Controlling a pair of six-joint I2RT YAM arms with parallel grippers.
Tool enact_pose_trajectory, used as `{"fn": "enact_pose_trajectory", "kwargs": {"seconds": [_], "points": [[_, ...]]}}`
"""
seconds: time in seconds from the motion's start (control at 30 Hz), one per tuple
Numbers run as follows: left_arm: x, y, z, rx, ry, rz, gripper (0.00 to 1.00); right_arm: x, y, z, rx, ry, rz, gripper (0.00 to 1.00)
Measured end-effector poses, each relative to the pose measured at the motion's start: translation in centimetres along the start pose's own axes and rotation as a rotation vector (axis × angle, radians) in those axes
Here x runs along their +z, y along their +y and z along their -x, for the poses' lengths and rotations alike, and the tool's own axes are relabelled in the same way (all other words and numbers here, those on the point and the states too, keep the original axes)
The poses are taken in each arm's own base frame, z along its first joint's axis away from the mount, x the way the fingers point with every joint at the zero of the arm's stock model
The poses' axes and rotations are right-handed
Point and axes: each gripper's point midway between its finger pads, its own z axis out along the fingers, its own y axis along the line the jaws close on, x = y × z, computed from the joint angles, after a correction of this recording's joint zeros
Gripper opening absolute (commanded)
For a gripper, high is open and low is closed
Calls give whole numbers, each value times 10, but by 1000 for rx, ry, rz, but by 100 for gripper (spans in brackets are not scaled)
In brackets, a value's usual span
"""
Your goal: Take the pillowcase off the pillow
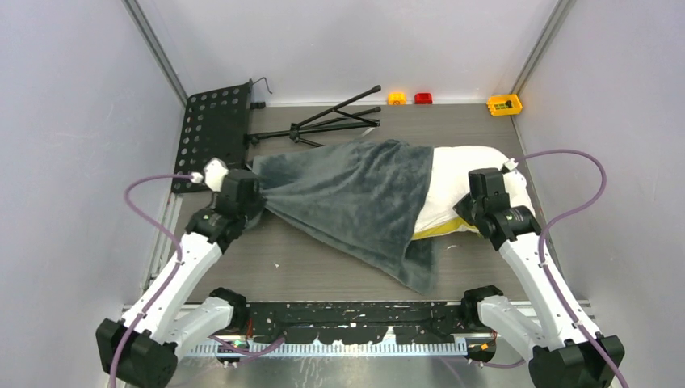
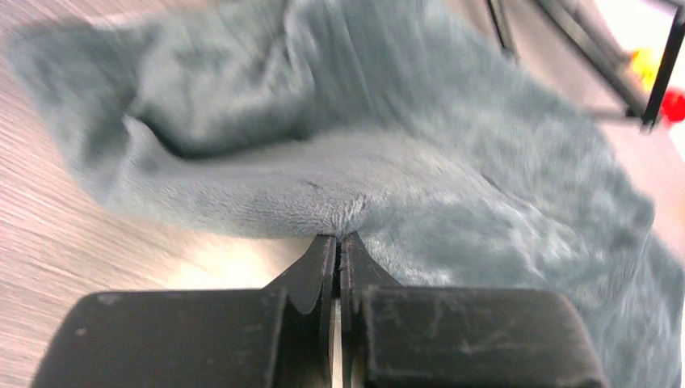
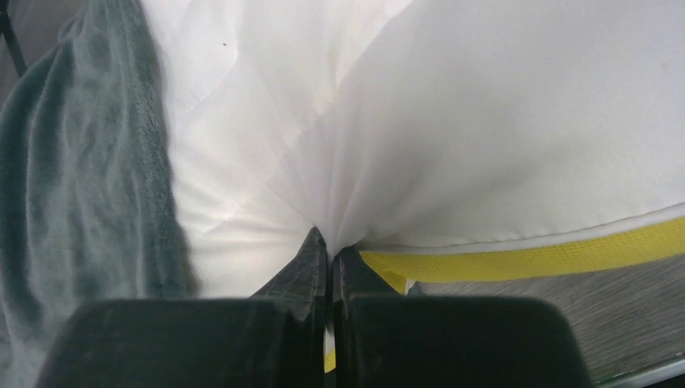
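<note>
The dark grey-teal plush pillowcase [image 1: 355,198] lies stretched across the middle of the table and covers the left part of the white pillow [image 1: 452,182]. The pillow's right half and its yellow side band [image 1: 436,230] stick out of it. My left gripper [image 1: 254,202] is shut on the pillowcase's left end [image 2: 347,214], with the fabric puckered at its tips [image 2: 338,238]. My right gripper [image 1: 464,208] is shut on a pinch of the pillow's white cover [image 3: 331,202] just above the yellow band [image 3: 525,257]. The pillowcase edge [image 3: 81,178] shows at the left of the right wrist view.
A black perforated plate [image 1: 214,129] and a folded black tripod stand [image 1: 335,120] lie at the back left. Small orange [image 1: 397,98], red [image 1: 423,98] and yellow [image 1: 504,104] blocks sit along the back wall. A black rail [image 1: 355,311] runs along the near edge.
</note>
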Motion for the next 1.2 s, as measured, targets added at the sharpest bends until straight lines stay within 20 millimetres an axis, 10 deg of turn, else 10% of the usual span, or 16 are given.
{"fn": "enact_pose_trajectory", "kwargs": {"seconds": [0.2,0.57,0.63,0.77,1.2], "points": [[2,30,65,-52,-116,99,0,-7,-4,16,45,-71,-22,0],[-3,47,88,-37,-107,193,1,-11,-22,24,85,-106,-110,0],[-6,45,93,-25,-123,188,21,-11,-24,25,90,-111,-121,2],[-7,47,98,21,-135,190,81,-11,-21,26,77,-104,-103,83],[-19,-20,55,133,102,-148,91,-19,10,37,32,-22,-49,89]]}}
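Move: The left hand already pinches the pillowcase's closed end; the case's middle lies about 22 cm to its right, level ahead and some 11 cm lower, with the tripod roughly 19 cm ahead, 18 cm right. The right hand already pinches the pillow's near side: the bared part centres about 5 cm ahead, 3 cm right and 8 cm below, and the case's mouth edge stands some 3 cm ahead, 8 cm left. Leftward and slightly up, the left hand tugs the pinched pillowcase about 10 cm away from the pillow, while the right hand keeps its pinch and draws some 3 cm right against it. Both then open and let go; the left swings back right about 8 cm, turning clockwise, and the right lifts a little and drifts slightly left and forward. ##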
